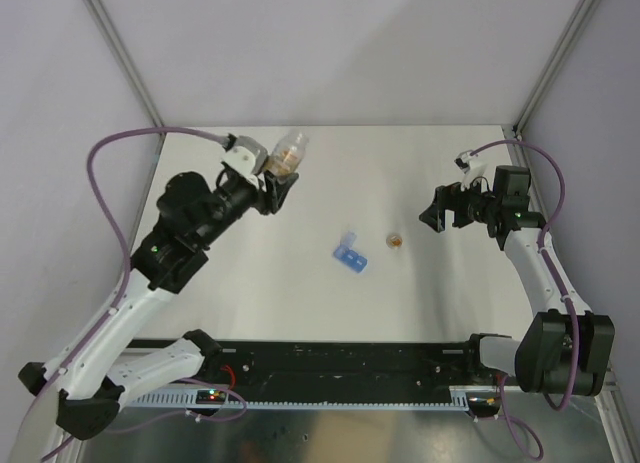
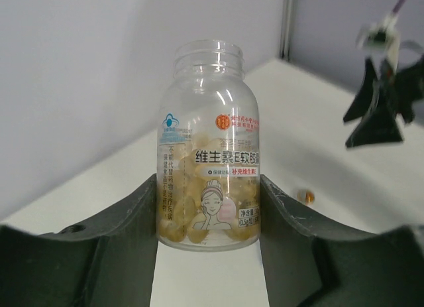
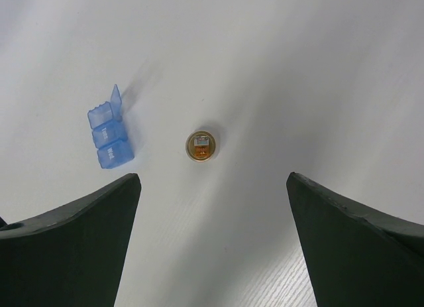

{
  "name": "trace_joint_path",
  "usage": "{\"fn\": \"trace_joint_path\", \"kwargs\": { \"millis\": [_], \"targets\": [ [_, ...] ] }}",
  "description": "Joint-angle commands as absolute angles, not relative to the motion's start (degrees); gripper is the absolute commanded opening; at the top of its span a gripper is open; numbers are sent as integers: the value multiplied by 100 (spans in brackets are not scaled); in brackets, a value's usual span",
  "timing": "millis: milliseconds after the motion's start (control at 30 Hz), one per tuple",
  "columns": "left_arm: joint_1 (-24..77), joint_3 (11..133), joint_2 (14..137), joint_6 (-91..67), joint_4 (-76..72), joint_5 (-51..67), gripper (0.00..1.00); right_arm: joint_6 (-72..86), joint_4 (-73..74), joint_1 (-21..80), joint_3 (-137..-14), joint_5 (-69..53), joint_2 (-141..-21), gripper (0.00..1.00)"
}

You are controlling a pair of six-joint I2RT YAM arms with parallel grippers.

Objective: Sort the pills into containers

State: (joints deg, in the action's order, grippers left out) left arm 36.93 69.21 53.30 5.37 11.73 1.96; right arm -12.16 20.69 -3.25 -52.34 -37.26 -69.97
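My left gripper (image 1: pixel 281 181) (image 2: pixel 209 217) is shut on a clear, uncapped bottle (image 1: pixel 288 153) (image 2: pixel 209 148), held off the table at the back left. Pale yellow pills (image 2: pixel 182 214) fill its lower part. The light-blue pill box with the containers (image 1: pixel 350 255) (image 3: pixel 109 138) lies mid-table, the lid of one end compartment standing up. Just to its right sits a small amber-brown round bottle (image 1: pixel 395 241) (image 3: pixel 202 146) (image 2: pixel 306 196). My right gripper (image 1: pixel 445 211) (image 3: pixel 213 181) hovers open to the right of that bottle, with nothing between its fingers. It also shows in the left wrist view (image 2: pixel 381 108).
White walls and metal frame posts (image 1: pixel 120 53) close in the back and sides of the table. A black rail (image 1: pixel 350 363) with the arm bases runs along the near edge.
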Motion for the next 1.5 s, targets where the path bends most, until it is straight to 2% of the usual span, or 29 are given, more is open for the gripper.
{"fn": "trace_joint_path", "kwargs": {
  "millis": [0,233,500,900,1467],
  "targets": [
    [3662,6387,5134,884,724,477,0,-1321,1962,-352,-5221,-3894,-7028,99],
    [3665,5098,5090,963,510,750,0,-1339,1971,-352,-5221,-3976,-7013,99],
    [3686,4370,5275,1014,276,958,0,-1343,1968,-350,-5221,-4010,-7002,99],
    [3881,3934,5922,1042,321,1224,0,-1364,1985,-343,-5221,-4044,-7019,99],
    [3965,4241,7206,1479,624,1643,0,-1388,2025,-276,-5221,-4132,-7078,99]
  ]
}}
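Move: The blue pill box lies about 4 cm ahead of my left hand and 13 cm to its right, some 41 cm below; that hand already holds the open pill bottle. The round cap stands about 8 cm ahead and 25 cm to the right of that hand, equally far down. From my idle right hand the pill box is roughly 17 cm to the left, about level fore and aft, and some 16 cm below. I bring the bottle down towards the pill box with my left hand, about 32 cm, fast at first and then slower, easing some 4 cm right as I go. On the way my wrist tips the nearly level fingers about 40 degrees downward and swings them clockwise, so the open mouth points down at the box; my grip on the bottle stays closed. ##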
